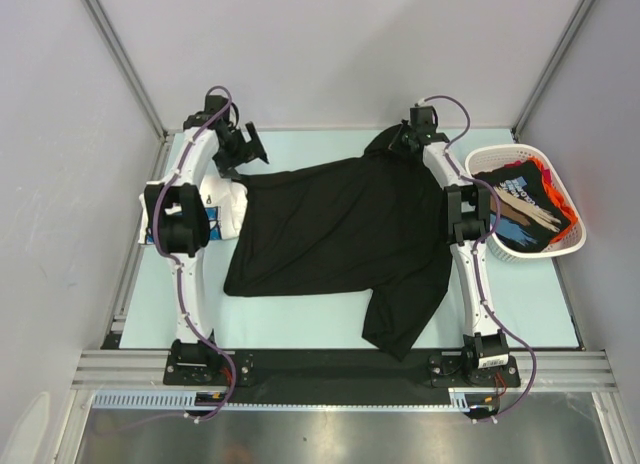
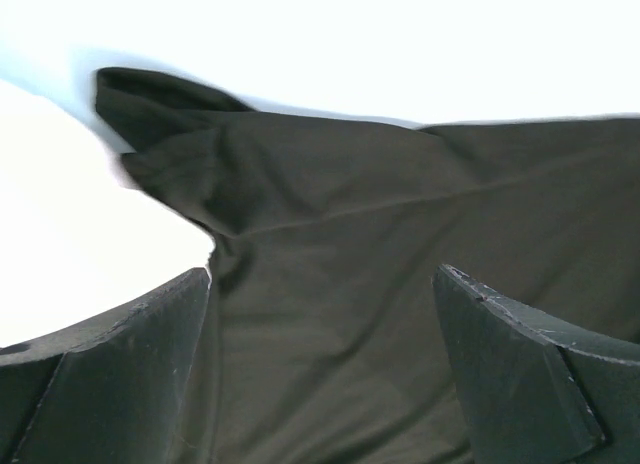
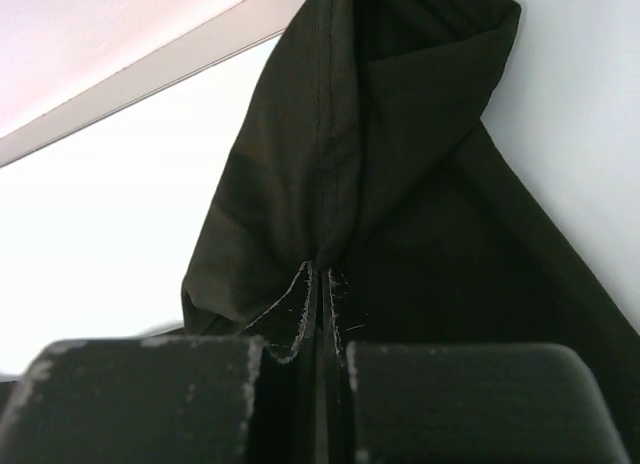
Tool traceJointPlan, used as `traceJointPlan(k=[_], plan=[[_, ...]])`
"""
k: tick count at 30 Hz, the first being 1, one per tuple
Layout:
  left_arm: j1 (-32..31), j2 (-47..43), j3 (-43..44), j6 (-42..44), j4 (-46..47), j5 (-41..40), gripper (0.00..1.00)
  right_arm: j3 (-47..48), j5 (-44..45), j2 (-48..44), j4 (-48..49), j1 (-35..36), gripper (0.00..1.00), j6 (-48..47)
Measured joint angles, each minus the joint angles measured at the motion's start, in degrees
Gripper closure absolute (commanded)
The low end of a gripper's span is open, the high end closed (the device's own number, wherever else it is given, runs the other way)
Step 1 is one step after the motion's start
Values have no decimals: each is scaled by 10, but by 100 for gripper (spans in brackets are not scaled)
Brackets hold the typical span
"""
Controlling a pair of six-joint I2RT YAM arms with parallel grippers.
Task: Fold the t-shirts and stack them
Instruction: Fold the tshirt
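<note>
A large black t-shirt (image 1: 335, 224) lies spread across the pale table, one sleeve trailing toward the near edge. At the far right my right gripper (image 1: 400, 142) is shut on a bunched fold of the black t-shirt (image 3: 360, 164), the cloth pinched between its closed fingertips (image 3: 300, 314). My left gripper (image 1: 250, 149) hovers open at the shirt's far left corner, the black t-shirt (image 2: 360, 284) showing between its wide-apart fingers (image 2: 140, 364). A folded white printed t-shirt (image 1: 222, 206) lies under the left arm. More t-shirts (image 1: 520, 209) fill the basket.
A white slotted basket (image 1: 570, 239) stands at the table's right side, holding dark and orange printed shirts. Metal frame rails run along the left and right sides and the near edge (image 1: 340, 369). Both arm bases sit at the near edge.
</note>
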Motion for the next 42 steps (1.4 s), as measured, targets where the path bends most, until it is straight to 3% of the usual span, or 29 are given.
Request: traceJointPlan(k=[9, 21, 42], plan=[[7, 68, 31, -5, -11, -50, 0, -9, 19, -36, -28, 0, 100, -24], [7, 71, 42, -22, 34, -87, 0, -12, 45, -104, -35, -3, 100, -52], [1, 149, 131, -20, 21, -126, 0, -15, 97, -107, -43, -34, 100, -56]])
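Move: My open left hand goes for the black t-shirt's far left corner: about 6 cm ahead, 3 cm to its left and 9 cm below. The white t-shirt lies some 17 cm left and 6 cm back from this hand. My right hand already pinches the black shirt's far right part. It heads for a hold spot about 7 cm to its right and 9 cm up, with the basket roughly 36 cm right and 17 cm back. I lift the cloth still pinched in my right hand nearly 10 cm, then carry it about 7 cm to the right, the fingers tipping up a little. Meanwhile my left hand sinks, works forward and left, then sinks again, bringing its wide-open fingers down around the shirt's far left corner, some 6 cm lower and 5 cm farther out, without closing. ##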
